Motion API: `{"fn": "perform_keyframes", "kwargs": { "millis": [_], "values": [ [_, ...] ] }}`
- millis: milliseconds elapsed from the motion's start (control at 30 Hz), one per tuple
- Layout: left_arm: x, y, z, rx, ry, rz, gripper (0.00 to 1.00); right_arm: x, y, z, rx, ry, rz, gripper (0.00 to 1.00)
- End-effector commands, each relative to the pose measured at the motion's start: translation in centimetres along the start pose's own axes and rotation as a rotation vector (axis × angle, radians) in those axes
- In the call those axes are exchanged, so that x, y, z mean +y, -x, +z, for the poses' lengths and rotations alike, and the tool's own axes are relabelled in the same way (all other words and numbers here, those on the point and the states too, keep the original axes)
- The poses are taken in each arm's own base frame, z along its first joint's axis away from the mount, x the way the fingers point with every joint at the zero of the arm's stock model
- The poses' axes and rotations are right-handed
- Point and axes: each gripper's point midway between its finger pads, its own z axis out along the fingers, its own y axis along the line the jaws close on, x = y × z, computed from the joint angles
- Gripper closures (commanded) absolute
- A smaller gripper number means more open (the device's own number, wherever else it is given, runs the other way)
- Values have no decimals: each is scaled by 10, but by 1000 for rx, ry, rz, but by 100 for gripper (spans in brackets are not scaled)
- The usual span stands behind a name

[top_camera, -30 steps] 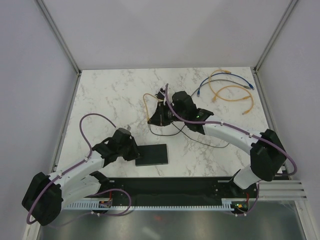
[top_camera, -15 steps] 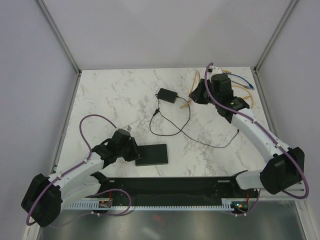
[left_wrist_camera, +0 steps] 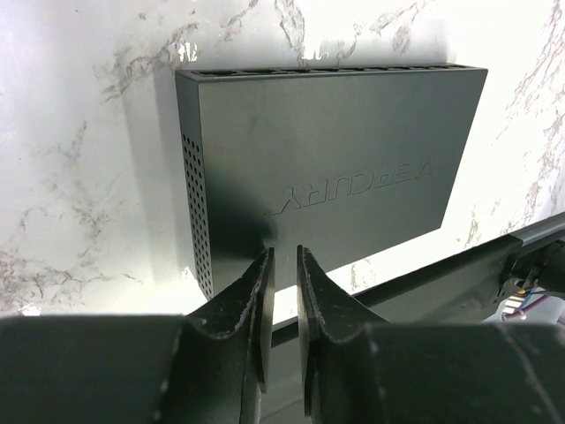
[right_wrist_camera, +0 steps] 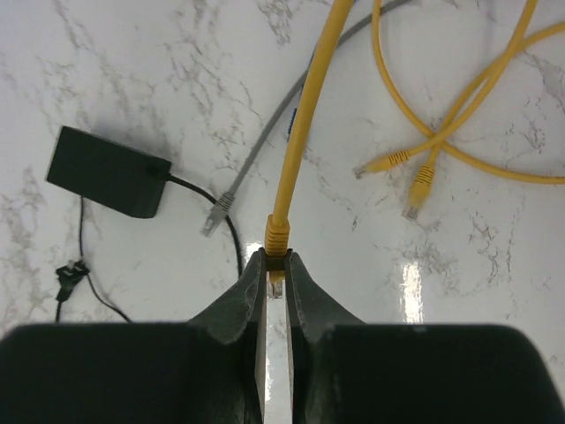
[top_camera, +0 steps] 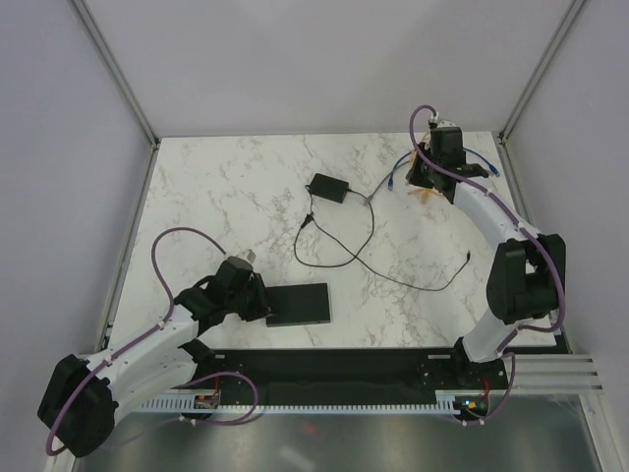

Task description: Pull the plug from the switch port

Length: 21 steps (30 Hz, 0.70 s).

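The switch (top_camera: 303,304), a flat black box, lies near the table's front edge; in the left wrist view the switch (left_wrist_camera: 327,159) shows its socket row along the far edge with no cable in it. My left gripper (top_camera: 263,300) rests at the switch's left end, its jaws (left_wrist_camera: 284,256) a narrow gap apart with nothing between them. My right gripper (top_camera: 421,180) is at the far right back of the table. It (right_wrist_camera: 276,258) is shut on the yellow plug (right_wrist_camera: 277,237), and the yellow cable (right_wrist_camera: 305,106) trails away from it.
A small black adapter (top_camera: 329,188) with thin black leads (top_camera: 393,275) lies mid-table. A grey cable (right_wrist_camera: 265,150) and more yellow cables (right_wrist_camera: 459,106) lie at the back right, with a blue cable (top_camera: 482,157). A black rail (top_camera: 334,369) runs along the front edge.
My right arm has swung from the middle of the table to the far right back, carrying the yellow plug and cable with it. The left arm has hardly moved.
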Motion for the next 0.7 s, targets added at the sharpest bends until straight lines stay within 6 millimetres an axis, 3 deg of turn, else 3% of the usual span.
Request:
{"fn": "perform_keyframes", "kwargs": {
  "millis": [0, 33, 100, 167, 267, 400, 500, 533, 600, 667],
  "values": [
    [-3, 5, -6, -21, -5, 39, 76, -9, -5, 24, 45, -24, -38, 91],
    [-3, 5, -6, -20, -4, 37, 76, -5, -10, 29, 66, 0, -37, 88],
    [-2, 4, -6, -12, 1, 36, 76, -6, -23, 44, 109, 7, -31, 70],
    [0, 2, -5, -6, 10, 33, 76, -6, -33, 52, 140, 13, -13, 59],
    [2, 2, -7, -6, 18, 31, 76, -8, -45, 55, 162, 14, 0, 36],
    [1, 2, -8, -11, 14, 19, 76, -14, -57, 48, 173, 1, 1, 29],
    [-1, 3, -7, -11, 12, 13, 76, -10, -70, 31, 178, 35, 31, 30],
    [-1, 3, -7, -6, 16, 11, 76, -8, -82, 20, 188, 57, 46, 29],
    [-6, 3, -6, 0, -6, 8, 76, 14, -92, 7, 184, 169, 80, 30],
    [-12, 0, -5, 16, -42, -3, 76, 25, -122, -14, 211, 220, 70, 30]
  ]
}}
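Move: The right hand, holding the last yellow cable just behind its plug, has the pile of pulled cables about 14 cm ahead, 15 cm to its right and 18 cm below. At the same depth lie the grey plug, 6 cm ahead and 9 cm left, and the black power box, 10 cm ahead and 20 cm left; a loose yellow plug is 8 cm ahead and 8 cm right. From the left hand the pile is some 45 cm ahead, 51 cm right, 4 cm below. The right hand sinks almost straight down by about 9 cm at the near side of the cable pile, easing barely forward and tipping its fingers a little more steeply, and its fingers open wide on the way down to let go of the yellow cable just behind the plug. Still open, it then draws back some 7 cm towards its base while settling slightly lower, clear of the cable. ##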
